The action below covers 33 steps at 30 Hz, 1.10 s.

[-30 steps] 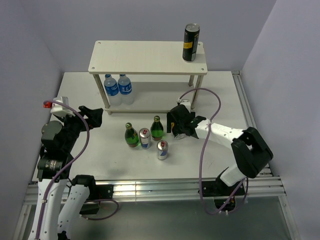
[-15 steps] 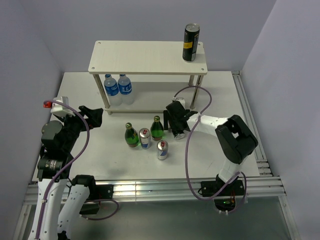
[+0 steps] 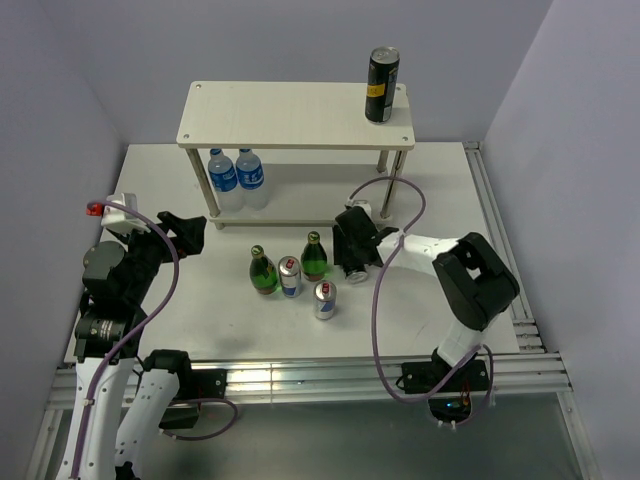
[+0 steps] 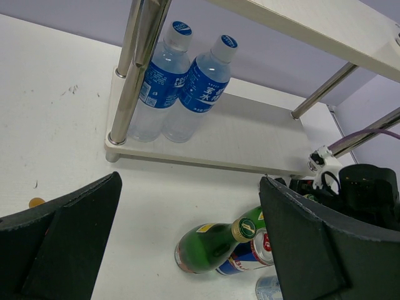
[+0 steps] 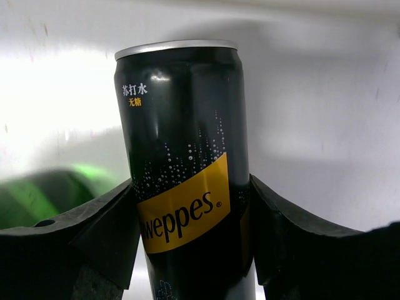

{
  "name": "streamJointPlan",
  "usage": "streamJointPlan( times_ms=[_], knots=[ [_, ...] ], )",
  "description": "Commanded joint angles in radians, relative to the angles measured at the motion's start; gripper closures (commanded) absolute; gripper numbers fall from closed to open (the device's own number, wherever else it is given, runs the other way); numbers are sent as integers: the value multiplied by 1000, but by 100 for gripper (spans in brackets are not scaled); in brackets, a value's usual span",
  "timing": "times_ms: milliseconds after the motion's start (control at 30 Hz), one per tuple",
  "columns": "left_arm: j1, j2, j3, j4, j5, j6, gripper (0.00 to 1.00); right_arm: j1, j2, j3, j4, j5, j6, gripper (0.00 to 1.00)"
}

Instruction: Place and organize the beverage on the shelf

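Note:
The shelf [image 3: 290, 115] stands at the back, with one tall black can [image 3: 382, 85] on its top board's right end. My right gripper [image 3: 355, 262] is closed round the second black can with a yellow label [image 5: 184, 162], both pads against its sides; the can [image 3: 357, 272] stands on the table. Two green bottles [image 3: 263, 272] [image 3: 315, 257] and two silver-and-blue cans [image 3: 289, 277] [image 3: 325, 299] stand in a group left of it. My left gripper [image 3: 185, 232] is open and empty, raised at the left; its view shows a green bottle [image 4: 212, 244] and a silver can [image 4: 250, 256].
Two clear water bottles with blue labels [image 3: 222, 178] [image 3: 250, 175] stand on the shelf's lower board [image 4: 250, 137] at its left end. Metal shelf legs [image 4: 134, 69] rise beside them. Walls close the table at left, back and right.
My right gripper moved left to the black can on the table and its jaws closed in on the can's sides. The left arm has not moved.

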Motion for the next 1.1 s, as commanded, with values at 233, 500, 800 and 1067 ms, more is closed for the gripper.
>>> streamJointPlan(
  times_ms=[233, 500, 800, 1067],
  knots=[
    [6, -7, -2, 15, -2, 13, 1, 82, -411, -121, -208, 7, 75, 100],
    [10, -12, -2, 15, -10, 10, 1, 120, -728, 167, -381, -84, 97, 100],
    [16, -9, -2, 11, -25, 7, 1, 142, -514, 654, -330, -229, 71, 100],
    [16, -13, -2, 9, -28, 10, 1, 203, -224, 1112, -279, -61, -148, 100]
  ],
)
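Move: The black can already pinched by the right hand on the table is meant for the open stretch of the shelf's top board, roughly 17 cm ahead, 5 cm left and 36 cm above that hand. The standing black can up there is about 17 cm ahead, 3 cm right and 36 cm up. On the table, the nearer green bottle is some 8 cm left and 3 cm back. From the idle left hand, the open stretch lies about 24 cm ahead, 24 cm right and 6 cm up. The black can, kept in the right hand's unchanged grip, is first drawn back low about 8 cm, clear of the shelf front, then raised quickly some 40 cm. Late in the climb it swings 10 cm left and starts forward again. The wrist turns about 50 degrees in all, bringing the downward-pointing fingers up towards level and raising the hand's left side. ##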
